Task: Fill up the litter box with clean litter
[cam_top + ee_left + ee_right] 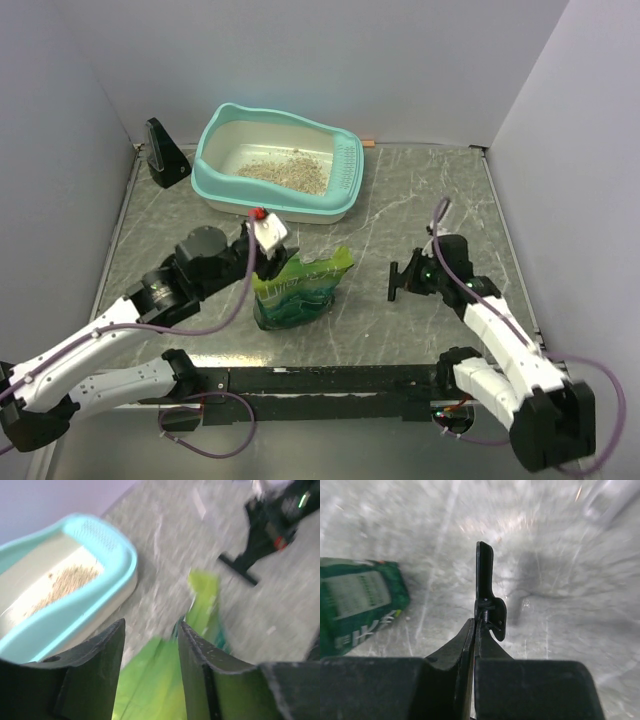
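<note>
The turquoise-rimmed litter box [222,195] stands at the back of the table with a patch of beige clean litter [285,172] on its cream floor. The left wrist view shows the litter box [95,605] and litter [67,582] up close. A green printed pouch [300,290] stands mid-table. My left gripper [275,262] is at its top edge, open, with the pouch [150,680] showing between the spread fingers [100,665]. To the right of the pouch, my right gripper [412,278] is shut on a black spring clip [485,575], held above bare table.
A black wedge-shaped stand [165,155] sits in the back left corner. A whitish translucent piece [439,214] lies just beyond my right gripper. White walls close the table on the left, back and right. The pouch [360,600] is left of the clip.
</note>
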{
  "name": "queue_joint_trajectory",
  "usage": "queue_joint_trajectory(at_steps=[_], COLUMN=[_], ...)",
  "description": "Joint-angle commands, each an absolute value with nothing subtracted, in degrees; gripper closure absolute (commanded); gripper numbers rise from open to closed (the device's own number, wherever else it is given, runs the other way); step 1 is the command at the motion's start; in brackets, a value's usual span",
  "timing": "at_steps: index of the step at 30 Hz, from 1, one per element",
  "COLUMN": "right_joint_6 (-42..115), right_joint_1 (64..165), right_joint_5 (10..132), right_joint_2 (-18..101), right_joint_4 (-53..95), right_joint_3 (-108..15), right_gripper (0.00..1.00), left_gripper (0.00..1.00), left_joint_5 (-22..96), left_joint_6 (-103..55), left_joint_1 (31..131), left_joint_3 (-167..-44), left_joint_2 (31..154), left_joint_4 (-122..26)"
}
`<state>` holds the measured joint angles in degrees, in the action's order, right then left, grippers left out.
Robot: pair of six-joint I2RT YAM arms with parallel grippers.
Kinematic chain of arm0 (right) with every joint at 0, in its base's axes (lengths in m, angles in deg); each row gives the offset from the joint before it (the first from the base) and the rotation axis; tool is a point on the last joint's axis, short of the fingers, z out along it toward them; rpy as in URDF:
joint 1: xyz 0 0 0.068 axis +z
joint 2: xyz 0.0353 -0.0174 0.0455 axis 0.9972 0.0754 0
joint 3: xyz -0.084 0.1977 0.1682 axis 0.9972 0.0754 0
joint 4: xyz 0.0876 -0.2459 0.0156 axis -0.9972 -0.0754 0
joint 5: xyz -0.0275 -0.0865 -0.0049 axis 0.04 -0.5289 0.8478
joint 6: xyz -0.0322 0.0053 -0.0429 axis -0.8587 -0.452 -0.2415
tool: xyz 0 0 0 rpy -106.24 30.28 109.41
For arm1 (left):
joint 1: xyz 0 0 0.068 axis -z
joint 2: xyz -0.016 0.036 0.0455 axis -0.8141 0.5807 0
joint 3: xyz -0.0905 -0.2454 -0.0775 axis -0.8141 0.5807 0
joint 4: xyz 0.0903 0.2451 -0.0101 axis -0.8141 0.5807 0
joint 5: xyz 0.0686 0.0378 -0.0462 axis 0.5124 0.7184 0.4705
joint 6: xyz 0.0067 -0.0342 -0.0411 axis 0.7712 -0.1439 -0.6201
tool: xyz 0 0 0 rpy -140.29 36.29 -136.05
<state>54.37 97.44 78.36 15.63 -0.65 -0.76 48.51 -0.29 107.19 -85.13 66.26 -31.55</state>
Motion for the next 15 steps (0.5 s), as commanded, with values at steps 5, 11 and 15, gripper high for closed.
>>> queue_joint_trajectory(at_steps=[5,11,15], right_joint_6=[48.7,44.1,42.6], right_joint_1=[102.7,112.0,119.4], right_joint_5=[81.8,83.7,87.5], right_joint_2=[-1.2,-4.0,-0.9], right_joint_4=[-7.9,-12.2,-14.0], right_joint_3=[-14.0,-27.1,-35.7], right_gripper=[1.00,1.00,1.00], left_gripper=[0.53,0.49,0.45], left_joint_5=[34.0,28.0,25.2], left_joint_6=[-20.5,-32.6,-39.5], left_joint_1=[107.2,107.2,107.2], left_joint_3=[-102.8,-98.4,-94.3], left_joint_2=[71.4,67.9,66.3], left_joint_4=[-21.4,-31.7,-39.1])
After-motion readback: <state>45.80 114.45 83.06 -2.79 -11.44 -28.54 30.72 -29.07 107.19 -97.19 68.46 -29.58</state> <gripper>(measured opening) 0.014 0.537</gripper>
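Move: The right hand already holds the black clip in shut fingers; the litter bag stands about 22 cm to its left, 2 cm nearer the base and about level in height. The clear scoop lies some 13 cm ahead of this hand, and the litter box's middle 29 cm ahead and 28 cm left. From the half-open left hand the bag is about 20 cm below, 6 cm right and 1 cm back, the box's middle 28 cm ahead, straight out. Steeply upward goes the right hand, about 25 cm, bending leftward and back as it climbs; it keeps its grip on the black clip while the wrist tips the fingers up from a steep slant to nearly level and swings counter-clockwise. The left hand, half open and holding nothing, lifts off above the bag by some 8 cm, then draws back and to the right, turning clockwise and rolling. ##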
